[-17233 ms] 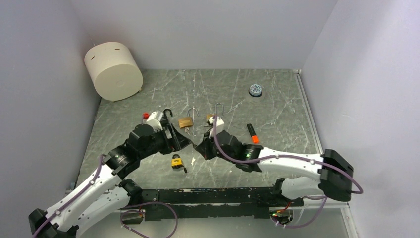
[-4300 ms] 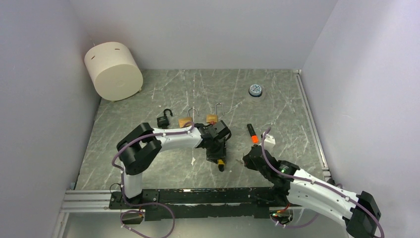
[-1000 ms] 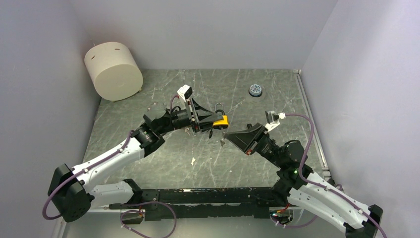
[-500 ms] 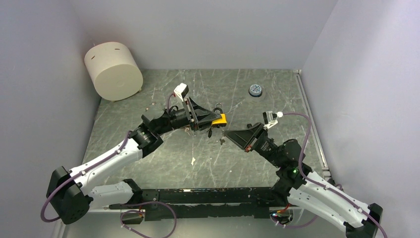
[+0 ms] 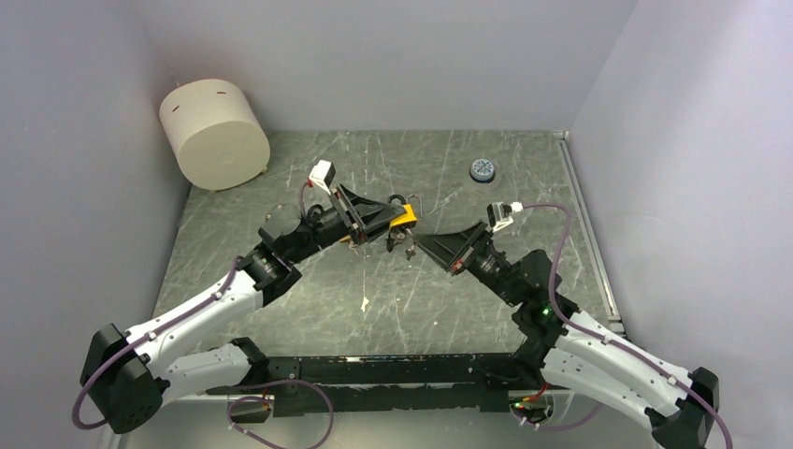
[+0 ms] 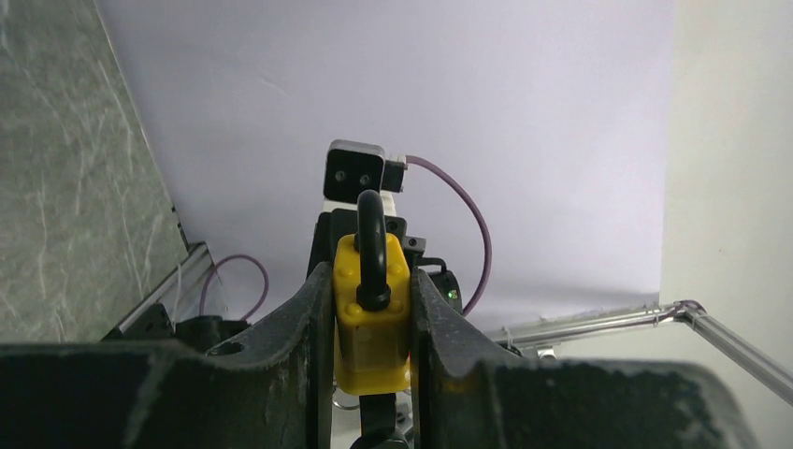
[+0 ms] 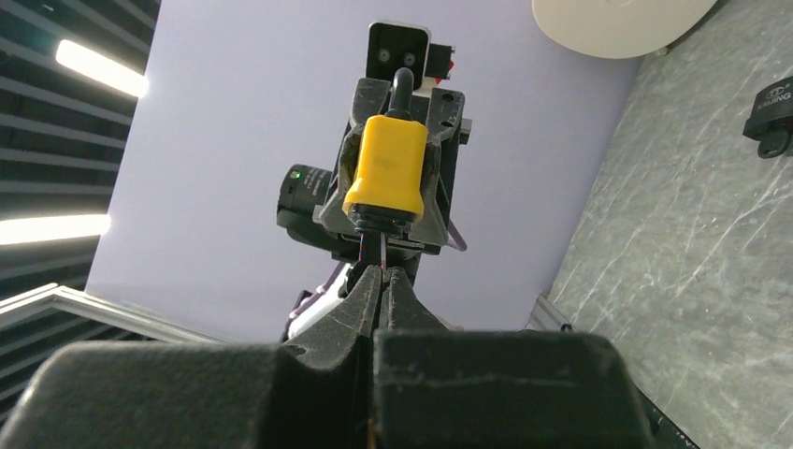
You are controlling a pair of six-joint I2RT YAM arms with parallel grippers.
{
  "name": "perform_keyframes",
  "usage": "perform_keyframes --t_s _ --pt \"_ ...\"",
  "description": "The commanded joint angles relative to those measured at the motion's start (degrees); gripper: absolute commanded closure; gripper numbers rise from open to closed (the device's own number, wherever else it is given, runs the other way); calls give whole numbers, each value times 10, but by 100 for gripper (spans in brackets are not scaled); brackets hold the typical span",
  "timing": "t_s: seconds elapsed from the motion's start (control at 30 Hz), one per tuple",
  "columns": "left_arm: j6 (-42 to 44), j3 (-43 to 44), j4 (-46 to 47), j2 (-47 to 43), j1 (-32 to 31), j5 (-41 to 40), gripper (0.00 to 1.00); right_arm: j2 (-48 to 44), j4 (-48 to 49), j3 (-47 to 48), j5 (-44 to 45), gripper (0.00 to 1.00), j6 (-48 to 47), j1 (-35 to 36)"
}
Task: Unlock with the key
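Observation:
The yellow padlock (image 5: 406,217) with a black shackle (image 6: 371,238) hangs above the table, and my left gripper (image 5: 396,221) is shut on its body. In the left wrist view the padlock (image 6: 371,323) sits squeezed between both fingers (image 6: 299,327), shackle pointing up. My right gripper (image 5: 423,242) faces it from the right, shut on the thin key (image 7: 382,251). The key's tip touches the underside of the padlock (image 7: 385,168), straight ahead of the right gripper (image 7: 383,273). A black key head with a ring (image 6: 379,426) dangles under the lock.
A white paper roll (image 5: 213,134) stands at the back left. A small round blue tin (image 5: 483,169) sits at the back right. A black padlock (image 7: 771,105) lies on the marble table (image 5: 281,309). A small white scrap (image 5: 364,302) lies near the middle.
The left gripper has drawn back to the left with the padlock. The right gripper has followed up and to the left, bringing the key against the lock's underside.

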Motion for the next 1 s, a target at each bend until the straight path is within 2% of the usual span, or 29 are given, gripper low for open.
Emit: perform_keyframes --t_s 0.0,0.17,0.3,0.47,0.6,0.73,0.97 --pt "-3 -14 87 -32 -10 -8 98 33 11 36 45 100 0 -5" --pt "12 -38 118 -32 -10 -38 97 56 3 56 55 100 23 -5" --pt "27 -44 107 -31 -11 -46 98 66 -7 67 63 100 36 -5" --pt "32 -51 111 -24 -10 -43 97 78 -49 78 90 100 83 -5" --pt "23 -53 126 -11 -10 -20 98 92 -46 82 99 100 96 -5" --pt "17 -50 122 2 -10 5 97 109 -22 82 92 100 93 -6" --pt "13 -62 149 13 -10 4 98 111 -29 79 94 100 25 -7"
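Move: The yellow padlock, held in the left fingers, has its middle about 4 cm ahead of the right hand, 2 cm to its left and 1 cm above. An open brass padlock lies on the table roughly 30 cm below that hand, some 13 cm ahead and 3 cm left; a second brass padlock is about 10 cm ahead and 15 cm left. From the left hand, the key in the right fingers is about 3 cm back, 3 cm right and 1 cm lower. The yellow padlock, still gripped by its body, is carried forward and down about 4.5 cm by the left hand, which turns some 10 degrees counter-clockwise. The right hand keeps its pinch on the key and follows about 5 cm, mainly forward, also left and down, its fingers tipping roughly 10 degrees downward as it closes in on the padlock's black keyhole end. ##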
